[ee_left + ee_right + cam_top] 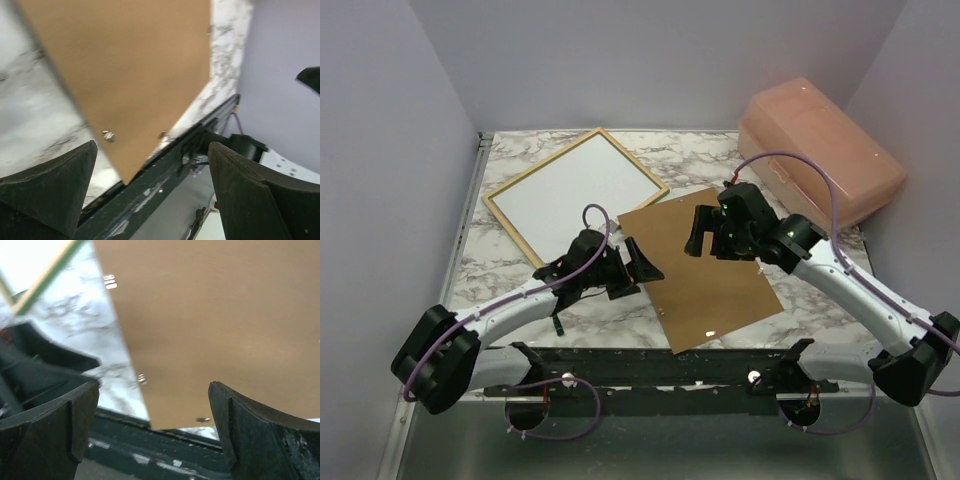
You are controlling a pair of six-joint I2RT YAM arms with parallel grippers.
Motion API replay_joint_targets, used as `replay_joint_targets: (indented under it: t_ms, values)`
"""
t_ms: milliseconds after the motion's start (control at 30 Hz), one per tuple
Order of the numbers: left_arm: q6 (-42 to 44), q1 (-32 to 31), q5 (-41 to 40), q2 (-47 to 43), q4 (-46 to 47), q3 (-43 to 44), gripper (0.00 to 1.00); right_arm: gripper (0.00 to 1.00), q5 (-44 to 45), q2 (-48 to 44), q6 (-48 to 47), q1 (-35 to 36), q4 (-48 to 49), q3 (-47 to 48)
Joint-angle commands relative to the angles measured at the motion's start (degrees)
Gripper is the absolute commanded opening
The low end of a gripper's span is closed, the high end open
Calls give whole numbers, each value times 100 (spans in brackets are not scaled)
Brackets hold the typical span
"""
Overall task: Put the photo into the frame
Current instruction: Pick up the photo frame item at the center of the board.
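The frame [513, 232] lies at the back left with its pale wood side up; a strip of its green edge [50, 270] shows in the right wrist view. Inside its rails lies the photo [575, 192], white side up. A brown backing board [705, 275] lies flat in the middle of the table. My left gripper [635, 272] hovers at the board's left edge, open and empty, and the left wrist view looks past the board [130, 65] between its jaws [152, 190]. My right gripper [705, 238] is over the board's far part, open, with nothing in it [152, 430].
A pink translucent lidded box [820, 150] stands at the back right. A dark metal rail [660, 365] runs along the table's near edge. Grey walls close in on the left, right and back. Small metal tabs [142, 379] sit along the board's edges.
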Motion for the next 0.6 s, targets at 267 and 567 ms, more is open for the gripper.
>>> replay_joint_targets:
  t_ms: [267, 567]
  values:
    - [172, 325, 163, 1198, 1281, -762, 93, 100, -2111, 876, -805, -3689, 1573, -2166]
    - [652, 651, 412, 1996, 1828, -735, 92, 100, -2090, 1542, -1039, -4772, 2441, -2235]
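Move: The brown backing board lies flat with its middle some 20 cm below the right hand and 6 cm ahead; the clip on its right edge is about 16 cm to that hand's right and 5 ahead. From the left hand the board's middle is roughly 14 cm right, 8 ahead and 12 below. The photo frame lies about 27 cm ahead and 16 left of the left hand, the screwdriver 20 left and 7 back. The board's right edge is what the right hand heads for: from over the board it sweeps about 18 cm right and as far down, with some 6 cm forward, turning about 30 degrees clockwise and tipping its fingers steeper. Beside the left edge the left hand sinks roughly 8 cm, then creeps forward. Both grippers stay open; contact can't be made out. ##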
